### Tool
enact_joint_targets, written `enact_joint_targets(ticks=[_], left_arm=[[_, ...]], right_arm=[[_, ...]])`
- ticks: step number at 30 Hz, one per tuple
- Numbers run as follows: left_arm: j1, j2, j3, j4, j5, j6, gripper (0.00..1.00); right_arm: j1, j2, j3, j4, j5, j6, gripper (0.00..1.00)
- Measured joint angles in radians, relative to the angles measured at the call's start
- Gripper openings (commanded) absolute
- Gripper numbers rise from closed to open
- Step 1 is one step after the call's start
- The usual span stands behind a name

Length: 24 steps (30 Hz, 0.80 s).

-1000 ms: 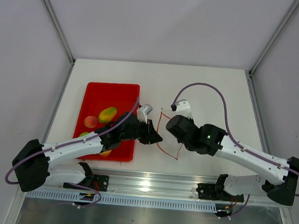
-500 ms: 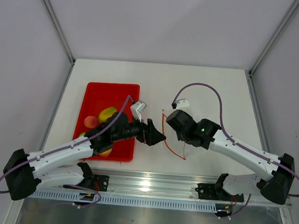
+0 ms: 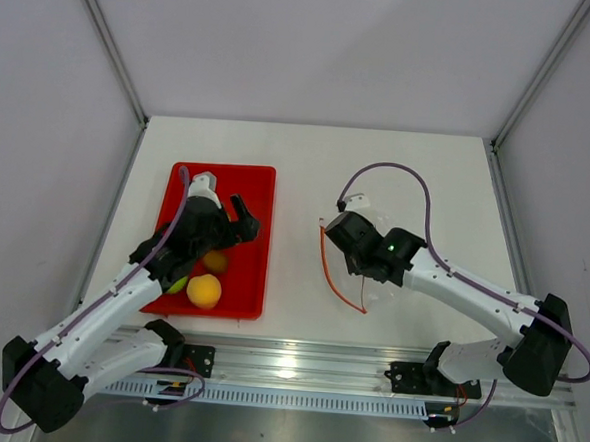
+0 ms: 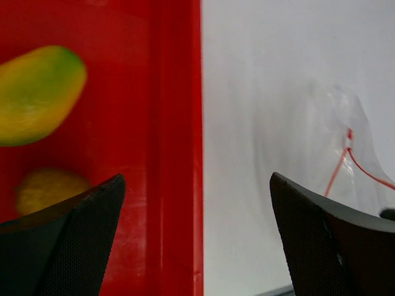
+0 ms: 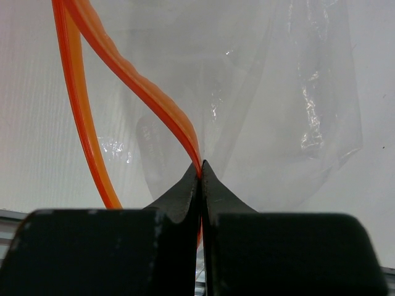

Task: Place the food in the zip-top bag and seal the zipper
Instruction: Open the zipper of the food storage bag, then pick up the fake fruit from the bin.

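Observation:
The clear zip-top bag (image 3: 380,276) lies right of centre; its orange-red zipper (image 3: 325,261) curves along its left edge. My right gripper (image 3: 334,230) is shut on the zipper (image 5: 133,80), pinching one strand at its fingertips (image 5: 200,168), with the bag (image 5: 271,92) spread beyond. My left gripper (image 3: 245,218) is open and empty over the right rim of the red tray (image 3: 267,184). In the tray lie an orange ball (image 3: 204,292), a smaller orange-peach fruit (image 3: 214,261) and a green fruit (image 3: 178,286). The left wrist view shows a yellow-green fruit (image 4: 37,92), a yellowish fruit (image 4: 49,188), the tray rim (image 4: 179,123) and the bag (image 4: 336,123).
White table top with walls on three sides. A metal rail and both arm bases run along the near edge (image 3: 296,366). A purple cable (image 3: 398,172) loops above the right arm.
My left arm has swung left from the bag's mouth to above the tray. My right gripper kept its hold on the zipper and shifted slightly towards the back.

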Motion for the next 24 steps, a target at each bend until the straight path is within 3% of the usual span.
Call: enact_joint_targets(ticks=[8, 16, 24], left_arm=[[0.085, 0.024, 0.080, -0.116, -0.174, -0.062, 1.00], [0.249, 0.217, 0.149, -0.228, -0.166, -0.185, 0.99], [0.303, 0.337, 0.202, -0.305, -0.150, -0.330, 0.99]], right_arm=[[-0.014, 0.018, 0.015, 0.000, -0.008, -0.005, 0.00], [-0.036, 0.042, 0.027, 0.001, -0.022, -0.040, 0.00], [-0.043, 0.044, 0.027, 0.001, -0.024, -0.061, 0.00]])
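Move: The mango in the red bin lies about 10 cm to the left of my left hand, some 9 cm ahead and 14 cm lower. The brown kiwi is about 9 cm nearer the base than the mango, and the peach some 9 cm left of the mango and 4 cm nearer. From my right hand, still pinching the bag's zipper, the mango lies about 36 cm left, 14 cm ahead and 12 cm down. I swing my left hand away from the bag and across the bin towards the mango, about 10 cm left and 4 cm forward, rising a touch before sinking about 5 cm overall. I turn the wrist some 35 degrees counter-clockwise and tip the fingers further down, keeping them wide open and touching nothing. My right hand stays shut on the zipper edge, nearly in place. ##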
